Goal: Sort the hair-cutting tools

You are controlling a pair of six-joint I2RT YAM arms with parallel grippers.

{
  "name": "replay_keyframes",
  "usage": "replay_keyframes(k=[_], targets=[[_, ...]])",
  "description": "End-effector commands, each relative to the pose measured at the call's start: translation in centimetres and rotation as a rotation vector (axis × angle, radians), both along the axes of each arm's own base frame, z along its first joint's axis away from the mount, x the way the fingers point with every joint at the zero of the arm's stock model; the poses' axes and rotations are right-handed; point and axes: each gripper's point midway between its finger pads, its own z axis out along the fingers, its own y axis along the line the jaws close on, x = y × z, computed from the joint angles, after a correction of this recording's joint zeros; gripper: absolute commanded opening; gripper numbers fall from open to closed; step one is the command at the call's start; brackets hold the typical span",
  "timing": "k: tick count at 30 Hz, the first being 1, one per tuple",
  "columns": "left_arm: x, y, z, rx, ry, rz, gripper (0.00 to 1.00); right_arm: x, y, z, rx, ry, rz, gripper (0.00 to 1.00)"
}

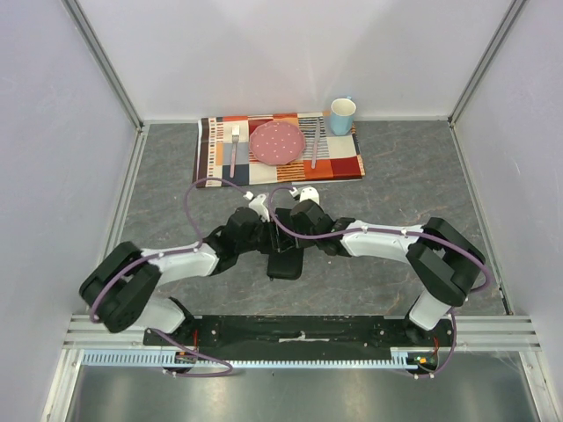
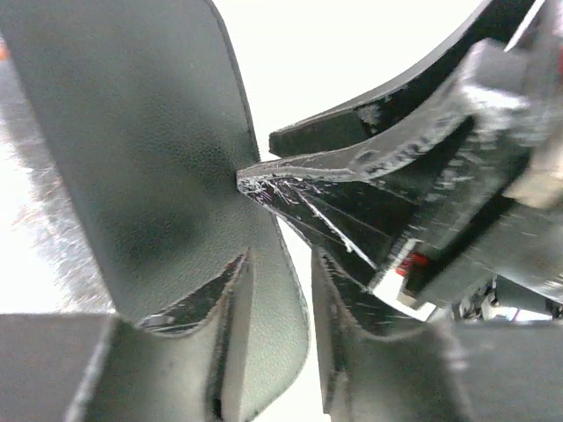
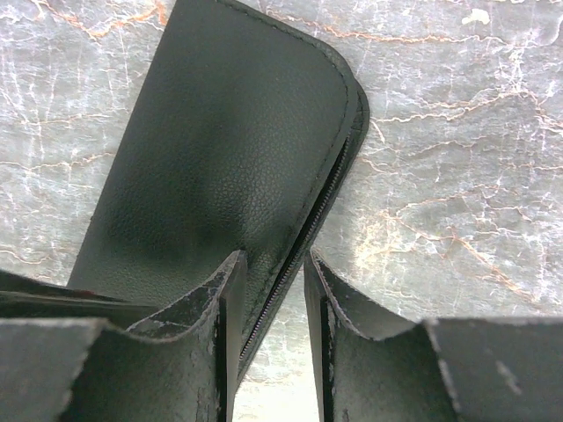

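No hair-cutting tools are in view. A flat black zip case (image 1: 286, 264) lies mid-table under both wrists. In the left wrist view my left gripper (image 2: 281, 257) is open. The case's leather edge (image 2: 149, 158) runs between the fingers, and a bright gap separates it from the right finger. The right arm's black fingers (image 2: 352, 176) touch the case from the right. In the right wrist view my right gripper (image 3: 274, 257) is open astride the case's (image 3: 220, 149) zip edge, with table showing beside that edge. From above, the left gripper (image 1: 264, 220) and right gripper (image 1: 303, 218) meet over the case.
At the back lies a striped placemat (image 1: 211, 149) with a pink plate (image 1: 277, 142), a fork (image 1: 234, 145) and a knife (image 1: 314, 149). A light blue cup (image 1: 342, 114) stands at the placemat's right corner. Pale walls close in on both sides.
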Motion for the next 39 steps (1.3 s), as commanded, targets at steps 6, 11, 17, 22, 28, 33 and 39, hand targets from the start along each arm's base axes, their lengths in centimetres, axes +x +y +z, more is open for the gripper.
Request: replay_keyframes(k=[6,11,17,22,28,33,39], targets=[[-0.1,3.1,3.7,0.105,-0.098,0.030,0.59,-0.7,-1.6,-2.8,-0.116,0.054,0.000,0.41],[-0.9,4.5,1.6,0.147,-0.061,0.033,0.64,-0.9,-2.1,-3.1,-0.139,0.059,0.002,0.41],[-1.5,4.8,-0.4,0.150,-0.035,0.008,0.66,-0.9,-2.3,-2.9,-0.150,0.056,0.007,0.42],[-1.8,5.4,-1.8,0.147,-0.029,0.002,0.68,-1.1,-2.7,-3.0,-0.161,0.064,0.010,0.43],[-2.0,5.9,-3.5,0.136,0.000,-0.011,0.70,-1.4,-2.8,-2.7,-0.160,0.066,0.016,0.43],[-3.1,4.7,-4.6,0.043,0.037,-0.090,0.70,-2.0,-2.9,-3.0,-0.151,0.088,0.034,0.43],[-4.4,2.5,-4.6,-0.114,0.037,-0.198,0.74,-2.8,-3.7,-3.6,-0.149,0.114,0.038,0.43]])
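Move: The closed black case lies right under the left gripper: its middle is about 3 cm ahead, 1 cm to the right and 3 cm below. From the right gripper, which has a finger on the zip side, the case's middle lies some 4 cm to the left, level front to back and about 1 cm lower. The striped placemat's middle is roughly 27 cm ahead of the left gripper, with the pink plate on it some 29 cm ahead. Lift the left gripper in an arc, up about 4 cm and off to the left by some 6 cm, opening the fingers wide, then sink beside the case's left edge to 3 cm below the start, easing back slightly. From there drive about 3 cm right, setting a fingertip against that edge and pushing. Keep the right gripper in place, one finger still on the zip side. ##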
